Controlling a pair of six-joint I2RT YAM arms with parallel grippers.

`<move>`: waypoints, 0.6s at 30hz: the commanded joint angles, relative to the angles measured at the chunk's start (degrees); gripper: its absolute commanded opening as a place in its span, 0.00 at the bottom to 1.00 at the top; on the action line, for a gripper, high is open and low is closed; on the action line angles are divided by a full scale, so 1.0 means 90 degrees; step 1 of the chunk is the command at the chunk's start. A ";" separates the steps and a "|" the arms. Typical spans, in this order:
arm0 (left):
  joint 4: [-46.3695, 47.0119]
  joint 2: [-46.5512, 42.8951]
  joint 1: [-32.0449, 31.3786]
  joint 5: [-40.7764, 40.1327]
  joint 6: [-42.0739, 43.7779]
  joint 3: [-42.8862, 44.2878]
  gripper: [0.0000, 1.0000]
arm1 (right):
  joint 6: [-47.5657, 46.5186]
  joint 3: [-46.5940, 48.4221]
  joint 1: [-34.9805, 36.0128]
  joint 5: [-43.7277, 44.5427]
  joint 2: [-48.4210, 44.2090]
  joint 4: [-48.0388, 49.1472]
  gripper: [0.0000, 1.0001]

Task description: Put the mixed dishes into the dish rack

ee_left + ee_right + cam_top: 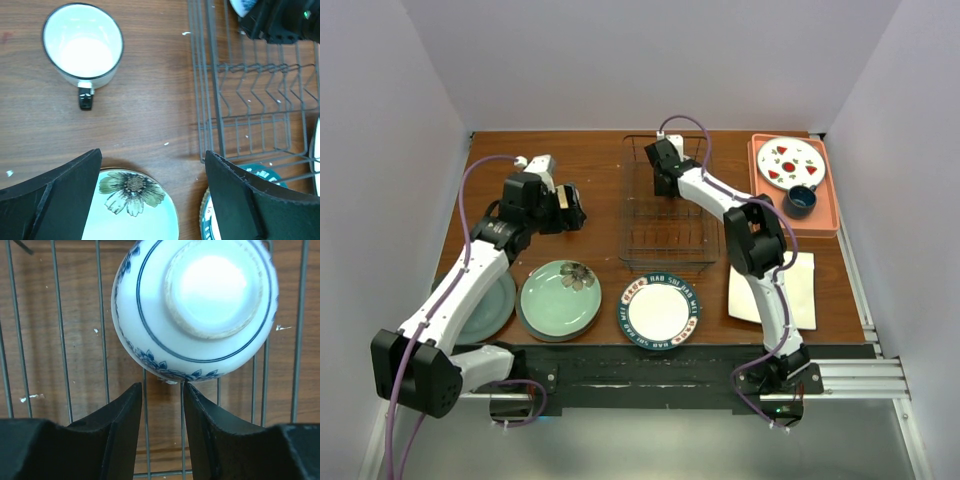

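Observation:
The small blue-white patterned bowl [195, 305] lies upside down inside the dish rack [670, 215], at its far end. My right gripper [162, 387] hovers just short of the bowl's rim, jaws narrowly apart with nothing between them but a rack wire. My left gripper [152, 160] is wide open over bare table, between the cream mug [82, 47] and the pale green flower plate [560, 298]. The teal-blue plate [490, 305] lies partly under the left arm. The white plate with dark patterned rim [661, 310] sits in front of the rack. The white square plate [800, 290] lies at the right.
An orange tray [830, 215] at the back right carries a white plate with red marks [790, 163] and a dark blue cup [801, 200]. Walls close in the table on three sides. The rack's wire sides [210, 100] stand close to my left gripper's right finger.

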 commanded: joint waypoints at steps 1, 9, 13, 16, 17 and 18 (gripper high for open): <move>-0.0129 0.0116 0.0099 -0.0505 0.0245 0.0418 0.90 | 0.0055 -0.0349 0.0070 -0.0305 -0.0690 0.0292 0.46; -0.0090 0.0653 0.0703 -0.0447 0.0275 0.0837 0.92 | 0.0309 -0.1482 0.0080 -0.1144 -0.2145 0.0526 0.66; 0.0105 0.1014 0.0841 -0.0369 0.0226 0.1072 0.92 | 0.0388 -0.2146 0.0080 -0.1379 -0.2927 0.0585 0.99; 0.0154 0.1405 0.0890 -0.0466 0.0255 0.1296 0.92 | 0.0446 -0.2440 0.0090 -0.1681 -0.3376 0.0459 0.99; 0.0096 0.1502 0.0899 -0.0505 0.0265 0.1336 0.92 | 0.0475 -0.2528 0.0080 -0.1750 -0.3493 0.0400 0.99; 0.0076 0.1668 0.0938 -0.0525 0.0275 0.1404 0.92 | 0.0534 -0.2731 0.0080 -0.1857 -0.3736 0.0400 0.99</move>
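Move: The mug stands about 14 cm ahead of the left hand, 4 cm to its left and 14 cm below. The green plate's middle is some 9 cm behind that hand, 3 cm left; the rack's middle is about 14 cm ahead and 22 cm right. The bowl, in the rack, lies about 6 cm ahead of the right hand and 3 cm right, near its height; from there the mug is roughly 25 cm left and 5 cm back. Backing off and then rising steeply, the right hand leaves the bowl and comes up out of the rack, about 8 cm back and 13 cm up, its fingers spreading from half open to wide and its left side rolling up some 15 degrees. The left hand sets off forward and left towards the mug, about 5 cm each way, nearly level, turning slightly counter-clockwise with fingers kept wide open, still touching nothing. ##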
